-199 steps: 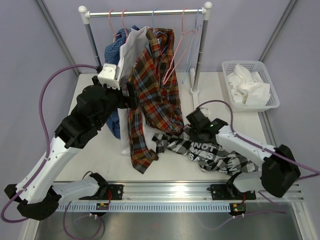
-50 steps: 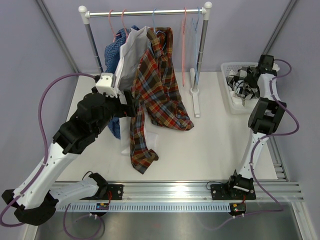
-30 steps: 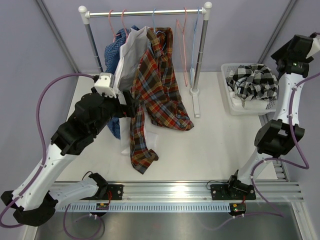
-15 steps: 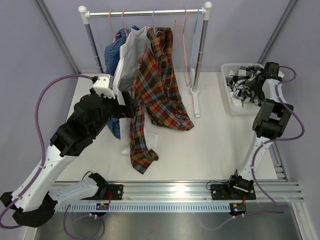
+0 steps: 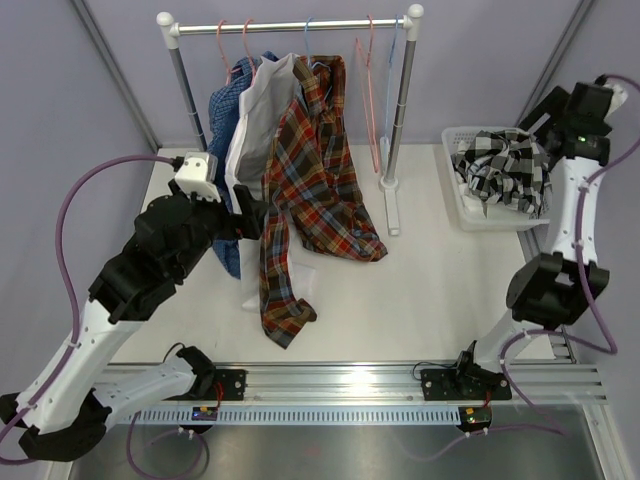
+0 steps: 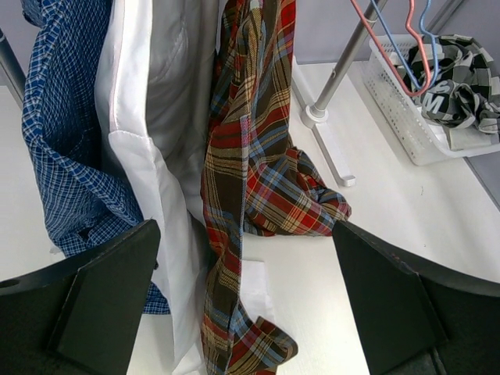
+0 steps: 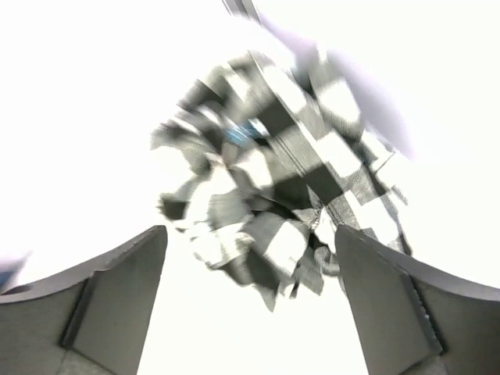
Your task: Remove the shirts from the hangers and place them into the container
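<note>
The red-orange plaid shirt, a white shirt and a blue checked shirt hang on hangers at the left of the rack, their tails on the table. Two empty hangers, pink and light blue, hang at the right end. The black-and-white checked shirt lies heaped in the white container. My left gripper is open, facing the hanging shirts. My right gripper is open above the heap, holding nothing.
The rack's rail spans two white-capped posts, and its right foot runs along the table between the shirts and the container. My right arm stands tall beside the container at the table's right edge. Purple walls close in the back.
The right gripper opened, let go of the black-and-white checked shirt and rose off the container. The left arm drew back a little from the hanging shirts.
</note>
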Available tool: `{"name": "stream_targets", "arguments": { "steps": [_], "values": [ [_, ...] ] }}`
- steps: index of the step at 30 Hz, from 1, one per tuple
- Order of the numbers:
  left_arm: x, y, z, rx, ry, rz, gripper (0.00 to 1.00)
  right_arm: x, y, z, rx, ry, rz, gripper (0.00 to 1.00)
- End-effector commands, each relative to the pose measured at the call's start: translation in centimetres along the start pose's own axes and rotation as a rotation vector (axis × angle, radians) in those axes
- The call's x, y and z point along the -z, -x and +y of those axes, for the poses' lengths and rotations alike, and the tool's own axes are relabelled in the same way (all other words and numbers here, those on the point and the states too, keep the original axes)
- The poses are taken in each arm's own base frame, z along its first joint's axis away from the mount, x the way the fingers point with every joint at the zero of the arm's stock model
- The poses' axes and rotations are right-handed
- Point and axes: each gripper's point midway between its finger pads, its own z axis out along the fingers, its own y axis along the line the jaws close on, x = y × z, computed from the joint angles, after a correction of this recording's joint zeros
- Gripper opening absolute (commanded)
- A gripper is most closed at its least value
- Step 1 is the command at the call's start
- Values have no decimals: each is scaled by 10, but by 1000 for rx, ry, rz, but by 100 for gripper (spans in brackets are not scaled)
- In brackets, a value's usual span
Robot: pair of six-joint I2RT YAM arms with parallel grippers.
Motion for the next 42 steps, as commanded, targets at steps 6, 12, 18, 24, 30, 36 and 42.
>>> {"name": "stream_targets", "arguments": {
  "steps": [6,12,18,24,30,36,42],
  "values": [
    [17,26,17,-49,64,-88,99,242,95,17,95,231,-431,99],
    [50,47,40,-72,137,-161,99,364,82,3,140,347,-610,99],
    [88,51,65,-65,201,-216,99,424,38,-18,198,397,-666,99],
    [117,47,87,-36,253,-264,99,447,5,-35,195,435,-698,99],
    [139,30,111,-57,322,-276,99,438,-23,-46,161,461,-660,99],
    [143,15,119,-34,346,-247,99,434,-40,-51,168,500,-675,100],
    [138,6,112,-5,312,-212,99,430,-44,-50,158,518,-665,99]
  ]
}}
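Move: The right hand is open above the container, whose middle lies about 3 cm ahead, 4 cm left and 21 cm below it, with the black-and-white shirt bundled on top some 18 cm below. From the open left hand, the red plaid shirt hangs about 20 cm ahead, 11 cm right and 18 cm lower. The white shirt is straight ahead some 19 cm, and the blue shirt about 22 cm ahead and 8 cm left. Right hand pulls back some 36 cm from the container, rising then easing down; left retreats left from the shirts. ##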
